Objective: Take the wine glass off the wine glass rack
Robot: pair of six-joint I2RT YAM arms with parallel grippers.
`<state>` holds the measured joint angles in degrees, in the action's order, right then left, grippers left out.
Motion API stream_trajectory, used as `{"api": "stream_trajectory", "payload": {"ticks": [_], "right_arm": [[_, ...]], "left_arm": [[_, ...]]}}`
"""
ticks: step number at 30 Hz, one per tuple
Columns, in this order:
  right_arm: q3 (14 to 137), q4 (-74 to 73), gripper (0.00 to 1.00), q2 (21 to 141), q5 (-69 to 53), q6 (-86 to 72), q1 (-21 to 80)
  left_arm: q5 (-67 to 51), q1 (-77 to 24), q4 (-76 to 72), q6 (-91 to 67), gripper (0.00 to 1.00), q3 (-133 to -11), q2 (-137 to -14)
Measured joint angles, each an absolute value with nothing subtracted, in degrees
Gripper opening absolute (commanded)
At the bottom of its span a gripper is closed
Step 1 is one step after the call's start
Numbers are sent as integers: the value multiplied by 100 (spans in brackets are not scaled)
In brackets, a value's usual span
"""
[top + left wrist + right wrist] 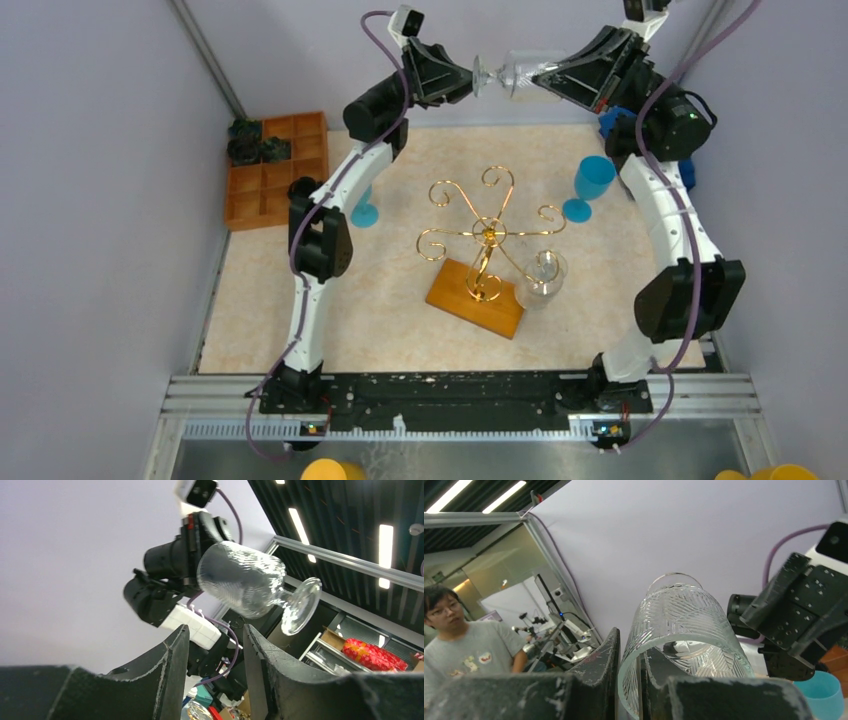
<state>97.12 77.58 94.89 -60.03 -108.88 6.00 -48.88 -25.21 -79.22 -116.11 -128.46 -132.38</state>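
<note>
A clear ribbed wine glass [515, 75] lies on its side high in the air at the back, foot pointing left. My right gripper [630, 640] is shut on its rim, one finger inside the bowl [684, 625] and one outside. The left gripper [216, 630] stands open just short of the glass's foot [300, 605], with nothing between its fingers. Below them on the table is the gold wire wine glass rack [490, 235] on its orange-brown wooden base [455, 292]. A second clear glass [543, 280] is at the rack's near right arm.
Two blue wine glasses stand on the table, one right of the rack [592, 185] and one left [365, 212] behind my left arm. An orange compartment tray [275, 170] with dark items sits at the back left. Walls close the table's sides.
</note>
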Motion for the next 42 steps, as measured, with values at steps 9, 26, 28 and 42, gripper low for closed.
{"api": "stream_trajectory", "payload": {"ticks": [9, 26, 28, 42], "right_arm": [[9732, 5162, 0, 8875, -6045, -8453, 622], [13275, -4294, 0, 10114, -2847, -1870, 631], [13113, -4665, 0, 10313, -2416, -1540, 648], [13124, -5892, 0, 11740, -816, -401, 1170]], "left_arm": [[-5216, -2379, -7575, -11225, 33, -12501, -13058], [-3365, -2143, 1140, -4493, 25, -13015, -10643], [-2952, -2198, 1658, -4134, 25, -13015, -10538], [427, -3597, 4027, -2711, 23, -12191, -10082]]}}
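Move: The right hand holds the clear wine glass lying sideways by its rim. Open table for it lies some 22 cm ahead, 8 cm right and 56 cm below. The standing blue glass is about 13 cm right of that spot. The rack is 2 cm behind the hand, 4 cm left and roughly 40 cm below; its last clear glass is 4 cm back, 6 cm right and 42 cm below. From the left hand the spot is about 14 cm ahead, 15 cm right and 50 cm down. Forward nearly level at first, then steeply down, the right hand carries the glass roughly 20 cm out, 30 cm down and slightly right towards the table beside the blue glass, its fingers keeping the rim while the wrist swings from pointing left to pointing down. The empty left hand goes some 7 cm forward, then sinks and eases left, turning down and partly closing. ##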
